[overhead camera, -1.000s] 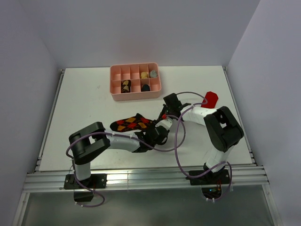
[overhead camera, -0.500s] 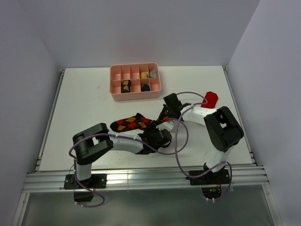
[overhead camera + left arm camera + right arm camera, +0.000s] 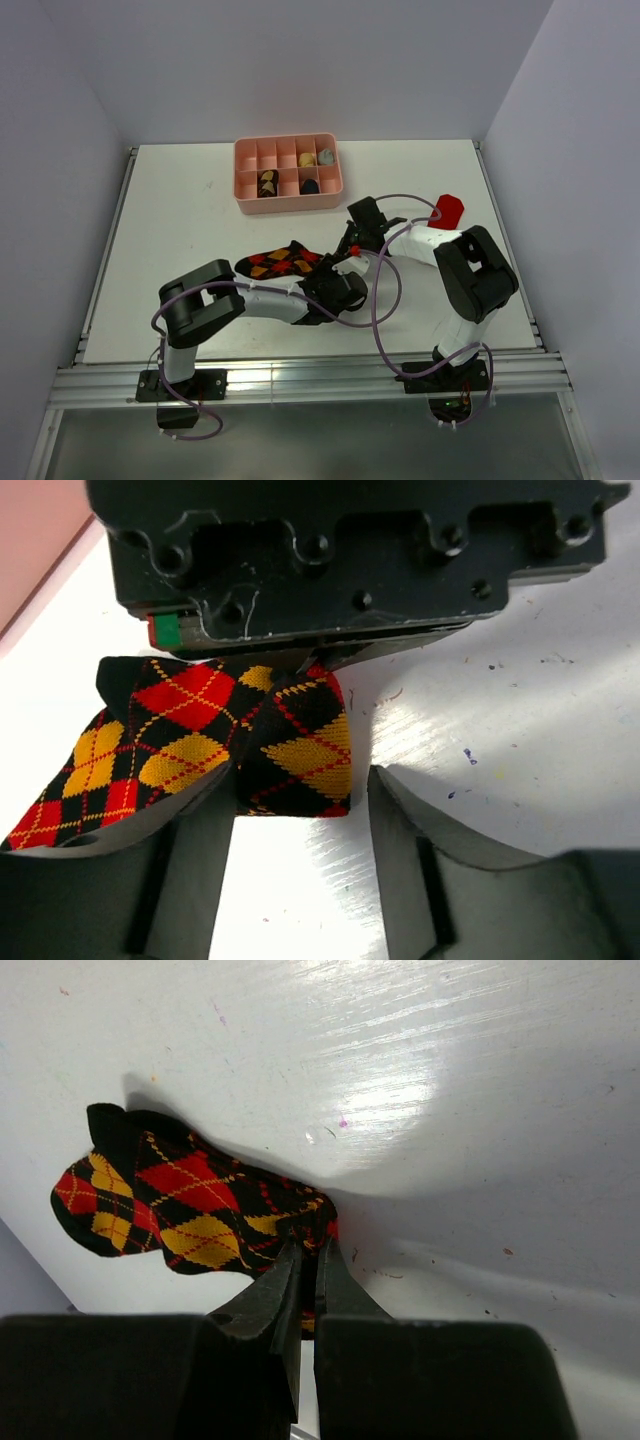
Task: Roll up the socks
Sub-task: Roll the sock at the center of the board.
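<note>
A black sock with red-orange and yellow argyle diamonds (image 3: 278, 262) lies flat mid-table, its right end folded over (image 3: 300, 745). My right gripper (image 3: 308, 1245) is shut on that folded end, pinching the fabric (image 3: 180, 1205) at its edge. My left gripper (image 3: 300, 790) is open just in front of the fold, one finger on each side of it and touching nothing. In the top view the left gripper (image 3: 340, 287) sits close under the right gripper (image 3: 351, 258). A plain red sock (image 3: 449, 209) lies at the far right, partly hidden behind the right arm.
A pink compartment tray (image 3: 288, 190) stands at the back centre with several small rolled items inside. The right gripper's black body (image 3: 350, 560) fills the top of the left wrist view. Purple cables loop over both arms near the sock.
The left arm has shifted a little to the right, bringing its gripper up to the sock's folded end, and its jaws opened slightly wider. The right gripper and sock have stayed put.
</note>
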Controlling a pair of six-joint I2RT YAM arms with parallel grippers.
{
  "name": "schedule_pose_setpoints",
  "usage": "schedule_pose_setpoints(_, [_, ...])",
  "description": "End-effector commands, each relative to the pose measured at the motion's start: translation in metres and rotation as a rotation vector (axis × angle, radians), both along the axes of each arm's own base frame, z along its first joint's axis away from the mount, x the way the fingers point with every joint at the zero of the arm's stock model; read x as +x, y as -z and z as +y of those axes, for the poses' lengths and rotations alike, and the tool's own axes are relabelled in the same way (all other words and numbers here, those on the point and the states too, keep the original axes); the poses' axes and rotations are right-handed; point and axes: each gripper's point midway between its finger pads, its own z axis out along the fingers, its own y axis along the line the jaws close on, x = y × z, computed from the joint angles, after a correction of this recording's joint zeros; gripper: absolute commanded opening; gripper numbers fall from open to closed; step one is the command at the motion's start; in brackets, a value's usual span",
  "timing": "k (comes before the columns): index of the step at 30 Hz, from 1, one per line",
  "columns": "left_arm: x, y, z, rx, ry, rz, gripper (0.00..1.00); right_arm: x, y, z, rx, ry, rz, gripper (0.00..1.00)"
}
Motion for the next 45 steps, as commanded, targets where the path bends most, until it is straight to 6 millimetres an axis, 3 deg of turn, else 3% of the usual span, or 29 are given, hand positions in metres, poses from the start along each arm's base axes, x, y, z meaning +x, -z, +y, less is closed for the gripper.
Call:
schedule_pose_setpoints(1, [0.008,-0.006,-0.007,-0.048,-0.015,0.034,0.58,0.007,-0.017,0.004,0.004,-0.01,-0.038,0.0])
schedule_pose_setpoints(7, [-0.001,-0.002,-0.014,-0.096,-0.003,0.127,0.32,0.008,-0.018,0.005,0.006,-0.005,-0.038,0.0])
schedule_pose_setpoints(11, [-0.006,-0.008,-0.022,-0.143,-0.006,0.172,0.08,0.007,-0.016,0.003,0.0,0.001,-0.033,0.0])
schedule_pose_setpoints(17, [-0.006,-0.013,-0.023,-0.194,-0.037,0.2,0.01,0.007,-0.016,0.004,0.014,0.005,-0.036,0.0])
schedule_pose_setpoints(23, [-0.007,0.006,0.0,-0.327,-0.111,0.312,0.01,0.004,-0.018,0.005,0.044,0.007,-0.052,0.0])
schedule_pose_setpoints(24, [0.0,0.0,0.007,-0.377,-0.134,0.319,0.01,0.006,-0.022,0.006,0.059,0.013,-0.068,0.0])
schedule_pose_setpoints(26, [-0.004,0.007,0.016,-0.447,-0.155,0.373,0.01,0.006,-0.022,0.008,0.085,0.014,-0.081,0.0])
schedule_pose_setpoints(27, [0.003,-0.003,0.021,-0.504,-0.172,0.366,0.01,0.007,-0.026,0.009,0.097,0.013,-0.096,0.0])
schedule_pose_setpoints(28, [0.0,0.003,0.029,-0.512,-0.188,0.385,0.01,0.005,-0.025,0.009,0.104,0.011,-0.099,0.0])
schedule_pose_setpoints(38, [0.005,0.016,0.048,-0.8,-0.24,0.578,0.01,0.013,-0.057,0.012,0.192,0.003,-0.276,0.47])
schedule_pose_setpoints(45, [0.005,0.019,0.048,-0.849,-0.239,0.631,0.01,0.003,-0.045,0.013,0.238,0.015,-0.264,0.62])
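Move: The argyle sock's folded end sits just in front of the open left fingers, some 2 cm ahead, 1 cm left and 1 cm lower; the shut right fingers already pinch its far edge, its middle about 2 cm back from that hand and 1 cm below. From the left hand, the toe stretches out about 22 cm left, level with it, and the compartment tray is roughly 24 cm ahead and 13 cm left. The left fingers close on the folded end of the argyle sock while the right hand holds still and keeps its pinch, then the left carries it about 5 cm left and 3 cm forward, rolling some 50 degrees with its left side dropping and fingertips tipping down. Partway through, the right fingers open, let go and rise about 3.5 cm. ##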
